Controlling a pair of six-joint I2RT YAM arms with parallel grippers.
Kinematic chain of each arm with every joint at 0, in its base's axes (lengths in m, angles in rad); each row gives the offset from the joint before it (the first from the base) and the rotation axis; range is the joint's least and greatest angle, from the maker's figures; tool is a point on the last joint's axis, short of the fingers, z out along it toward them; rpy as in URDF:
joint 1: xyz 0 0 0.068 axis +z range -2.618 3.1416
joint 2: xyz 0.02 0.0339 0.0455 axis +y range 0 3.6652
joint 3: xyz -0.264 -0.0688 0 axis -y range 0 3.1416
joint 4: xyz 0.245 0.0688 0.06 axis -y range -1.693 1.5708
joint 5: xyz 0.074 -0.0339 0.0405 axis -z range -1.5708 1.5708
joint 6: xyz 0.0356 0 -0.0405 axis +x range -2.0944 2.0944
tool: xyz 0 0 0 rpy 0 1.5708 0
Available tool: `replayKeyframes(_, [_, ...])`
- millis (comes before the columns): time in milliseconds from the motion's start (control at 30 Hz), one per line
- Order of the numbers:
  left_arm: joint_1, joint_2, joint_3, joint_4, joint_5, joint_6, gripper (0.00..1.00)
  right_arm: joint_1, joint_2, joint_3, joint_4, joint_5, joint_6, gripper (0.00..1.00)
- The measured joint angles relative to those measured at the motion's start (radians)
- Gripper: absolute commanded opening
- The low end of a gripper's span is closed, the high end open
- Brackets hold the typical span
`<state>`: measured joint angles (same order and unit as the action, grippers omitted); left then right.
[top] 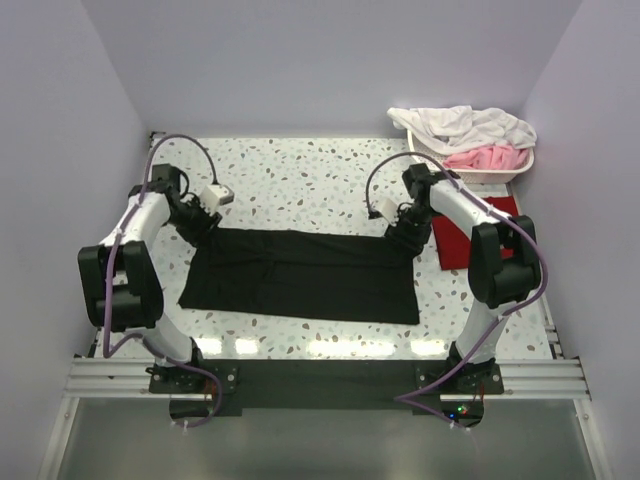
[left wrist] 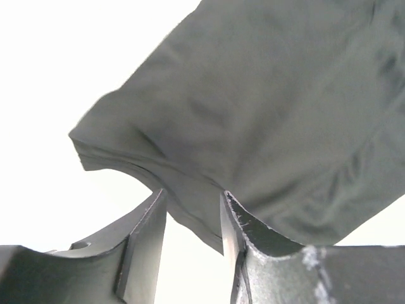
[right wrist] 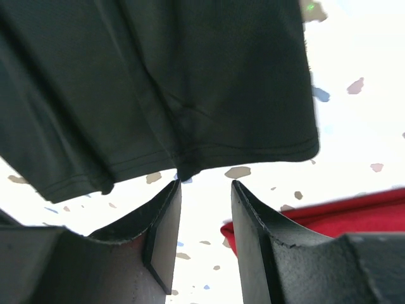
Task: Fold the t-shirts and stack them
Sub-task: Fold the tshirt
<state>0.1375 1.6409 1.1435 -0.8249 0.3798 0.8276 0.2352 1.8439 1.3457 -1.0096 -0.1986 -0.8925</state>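
A black t-shirt (top: 300, 275) lies spread flat across the middle of the table, longer from left to right. My left gripper (top: 205, 225) sits at its far left corner and my right gripper (top: 405, 237) at its far right corner. In the left wrist view the left gripper (left wrist: 193, 199) is open, and the black t-shirt (left wrist: 266, 114) has its edge lying loose between the fingertips. In the right wrist view the right gripper (right wrist: 204, 187) is open, with the black t-shirt (right wrist: 158, 82) hem just beyond its tips. A dark red t-shirt (top: 450, 248) (right wrist: 329, 212) lies right of it, partly under the right arm.
A white basket (top: 515, 172) holding white and pink cloth stands at the back right corner. The speckled table (top: 300, 170) is walled in at the back and on both sides. The arm bases stand at the near edge.
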Motion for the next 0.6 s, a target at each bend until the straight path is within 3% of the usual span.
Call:
replayKeyframes(233, [0.000, 0.102, 0.178, -0.004, 0.056, -0.065, 0.46, 0.000, 0.003, 0.111, -0.063, -0.058, 0.055, 0.38])
replayKeyframes(600, [0.000, 0.261, 0.217, -0.006, 0.059, -0.140, 0.48, 0.000, 0.061, 0.128, -0.071, -0.063, 0.130, 0.37])
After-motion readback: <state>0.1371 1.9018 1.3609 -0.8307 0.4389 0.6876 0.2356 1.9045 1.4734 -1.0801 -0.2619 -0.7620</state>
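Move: The folded t-shirt's far left corner lies about 7 cm ahead of the left hand, 1 cm left and 5 cm below, with its near left corner some 10 cm back and 3 cm left. From the right hand, the far right corner is roughly 6 cm ahead, 1 cm left and 3 cm below. The red cloth's middle is about 7 cm ahead and 16 cm right of that hand, and the basket 23 cm ahead and 15 cm right. Open left hand arcs 5 cm forward towards the far corner, rising then sinking; open right hand eases left, up. ##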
